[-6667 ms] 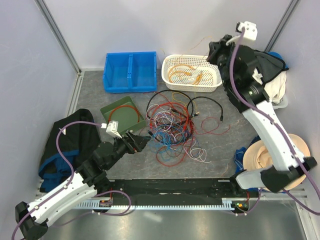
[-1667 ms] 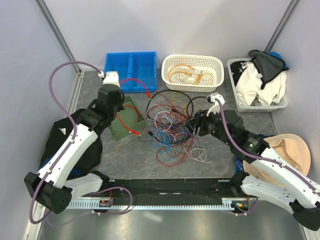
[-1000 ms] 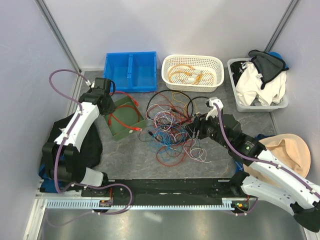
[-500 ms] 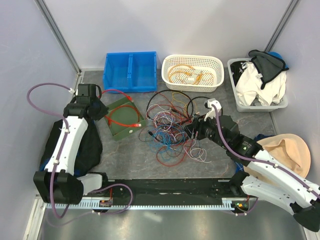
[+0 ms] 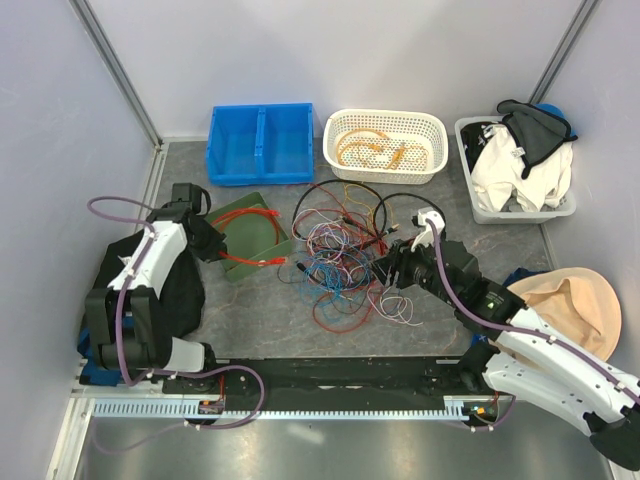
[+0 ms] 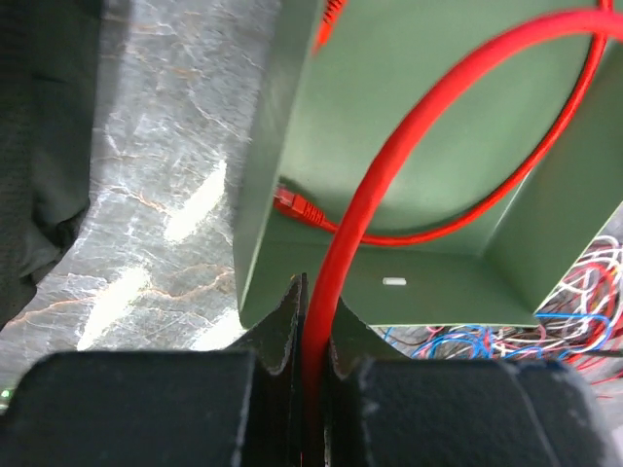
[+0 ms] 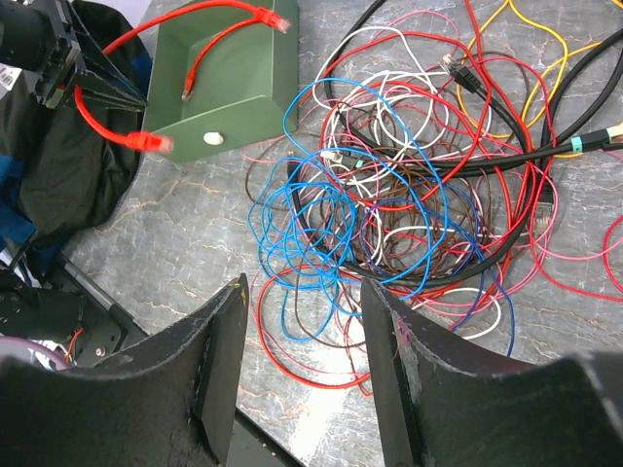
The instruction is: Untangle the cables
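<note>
The cables (image 5: 345, 255) lie as a tangled heap of red, blue, white, black, yellow and purple wires in the middle of the table. A thicker red cable (image 5: 248, 259) runs from the green tray (image 5: 250, 222) to my left gripper (image 5: 205, 243), which is shut on it. In the left wrist view the red cable (image 6: 409, 146) passes between the closed fingertips of the left gripper (image 6: 313, 292) and loops into the tray (image 6: 438, 88). My right gripper (image 5: 386, 270) hangs open just above the heap's right side. In the right wrist view its jaws (image 7: 304, 292) stand wide over blue and red loops (image 7: 321, 233).
A blue two-part bin (image 5: 260, 142) and a white basket (image 5: 432, 150) holding orange cables stand at the back. A bin of clothes (image 5: 515, 170) is at the back right, a straw hat (image 5: 565, 300) at the right, black cloth (image 5: 150, 290) at the left.
My left gripper has moved back and to the left and shut on the red cable, and the green tray has stayed where it was. My right gripper has moved far down and nearer, over the heap.
</note>
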You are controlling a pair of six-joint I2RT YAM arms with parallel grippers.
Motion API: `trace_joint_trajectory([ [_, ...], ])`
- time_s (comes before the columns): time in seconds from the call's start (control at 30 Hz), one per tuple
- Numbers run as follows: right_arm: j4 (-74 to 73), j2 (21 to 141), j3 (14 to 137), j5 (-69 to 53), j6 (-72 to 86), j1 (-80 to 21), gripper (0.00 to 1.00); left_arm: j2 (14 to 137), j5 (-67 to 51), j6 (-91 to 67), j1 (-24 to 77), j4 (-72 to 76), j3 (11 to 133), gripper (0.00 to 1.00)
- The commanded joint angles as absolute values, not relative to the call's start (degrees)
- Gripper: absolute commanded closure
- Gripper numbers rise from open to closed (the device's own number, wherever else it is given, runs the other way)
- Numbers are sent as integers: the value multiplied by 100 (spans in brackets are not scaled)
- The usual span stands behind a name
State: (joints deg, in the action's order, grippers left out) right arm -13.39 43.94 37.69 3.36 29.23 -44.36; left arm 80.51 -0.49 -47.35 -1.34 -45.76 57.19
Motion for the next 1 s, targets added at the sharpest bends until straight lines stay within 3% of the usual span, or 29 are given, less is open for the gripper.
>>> trace_joint_trajectory([
  [0.0,-1169,4298,3683,405,2971,-4447,43,7849,-202,-5062,-447,-4386,5748,98],
  [0.3,-1081,4394,3683,378,2918,-4447,43,7479,-219,-4869,-1002,-4430,5731,98],
  [0.43,-1037,4474,3709,308,2918,-4447,43,7777,-456,-4668,-1002,-4395,5722,70],
  [0.63,-1002,4605,3726,273,2935,-4447,43,7585,-300,-4483,-993,-4307,5976,45],
  [0.97,-861,4764,3665,202,3006,-4447,43,7076,-27,-3685,-625,-4386,6548,39],
])
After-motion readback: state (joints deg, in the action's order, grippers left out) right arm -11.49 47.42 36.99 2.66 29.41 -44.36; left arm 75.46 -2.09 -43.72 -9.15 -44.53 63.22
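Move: The left gripper still pinches the red cable just above the green box's near-left end. The box's middle is about 6 cm ahead, 6 cm to the right and 4 cm below. The cable tangle centres some 27 cm to the right and 1 cm ahead, about 6 cm lower; the black bag's middle is roughly 16 cm to the left and 5 cm back. From the right gripper, the box is about 14 cm ahead, 30 cm left and 15 cm below. Bring the left gripper about 4 cm to the left, rising a little, with the red cable still pinched, off the green box's near corner towards the black bag. Stop there and open the fingers well apart to let go of the cable, then lift clear some 5 cm while easing forward and tipping the fingers slightly outward. ##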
